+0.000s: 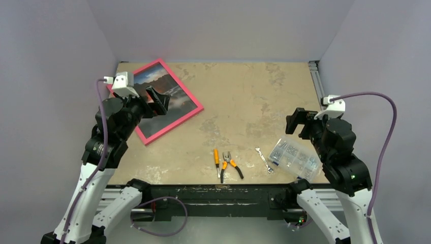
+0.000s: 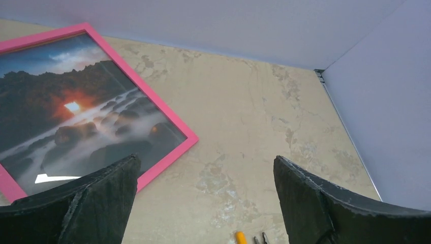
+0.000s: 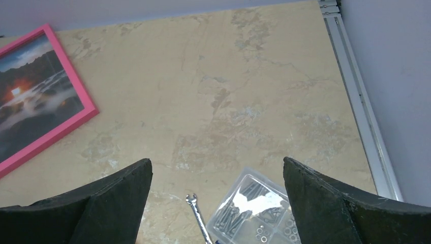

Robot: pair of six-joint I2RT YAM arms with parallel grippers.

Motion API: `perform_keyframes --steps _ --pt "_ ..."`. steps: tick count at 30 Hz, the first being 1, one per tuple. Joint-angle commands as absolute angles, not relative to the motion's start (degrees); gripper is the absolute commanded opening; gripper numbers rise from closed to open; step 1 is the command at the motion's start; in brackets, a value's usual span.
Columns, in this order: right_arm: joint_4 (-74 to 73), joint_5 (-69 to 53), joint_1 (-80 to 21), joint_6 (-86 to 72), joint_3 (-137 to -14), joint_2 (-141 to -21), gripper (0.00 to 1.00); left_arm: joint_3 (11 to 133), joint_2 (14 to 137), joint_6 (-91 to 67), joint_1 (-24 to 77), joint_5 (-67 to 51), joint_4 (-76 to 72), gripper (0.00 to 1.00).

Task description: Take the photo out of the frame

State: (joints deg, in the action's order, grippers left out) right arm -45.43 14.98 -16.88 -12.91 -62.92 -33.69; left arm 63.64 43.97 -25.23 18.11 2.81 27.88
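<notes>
The frame (image 1: 175, 125), with a bright pink border, lies flat and turned at an angle at the table's back left. The photo (image 1: 182, 101), a dark sunset with an orange glow, sits inside it. The left wrist view shows the frame (image 2: 152, 101) and the photo (image 2: 76, 117) up close; in the right wrist view the frame (image 3: 71, 81) is far to the left. My left gripper (image 1: 161, 100) hovers open over the frame's near part, holding nothing. At the right, my right gripper (image 1: 294, 122) hangs open and empty above the table.
An orange-handled screwdriver (image 1: 216, 161) and pliers (image 1: 228, 165) lie near the front middle. A small wrench (image 1: 264, 159) and a clear box of screws (image 1: 295, 157) lie below my right gripper. A metal rail (image 1: 317, 81) runs along the right edge. Grey walls close in three sides.
</notes>
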Motion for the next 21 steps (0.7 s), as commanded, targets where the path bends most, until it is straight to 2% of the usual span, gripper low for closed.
perform_keyframes --steps 1,10,21 --pt "-43.3 16.0 -17.1 -14.4 -64.5 -35.6 0.99 62.0 46.5 -29.7 17.8 3.4 27.5 1.00" --pt "-44.4 13.3 -17.1 -15.8 -65.1 -36.8 0.99 59.7 51.5 -37.1 16.6 7.3 31.8 1.00" --pt "-44.8 7.8 -17.1 -16.8 -63.0 -35.5 0.99 49.2 54.5 -43.6 0.8 -5.1 25.4 1.00"
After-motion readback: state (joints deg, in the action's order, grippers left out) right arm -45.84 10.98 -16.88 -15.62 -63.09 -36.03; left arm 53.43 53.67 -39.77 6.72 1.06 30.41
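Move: The photo frame lies flat, its middle about 25 cm ahead of my left hand, 12 cm to its left and some 35 cm below; its near edge passes only a few centimetres ahead. At about table level too, the screwdriver lies roughly 13 cm back and 23 cm to the right of that hand, the pliers about 16 cm back and 30 cm right. From my right hand, the frame's middle is some 30 cm ahead, 68 cm left and 32 cm below. I sink my open left hand about 13 cm towards the photo frame's near edge, easing some 4 cm forward on the way and, in the second half, about 4 cm to the left. My wrist tips the fingers down by roughly 25 degrees and swings them about 15 degrees counter-clockwise; they stay wide open, still well above the frame and touching nothing. ##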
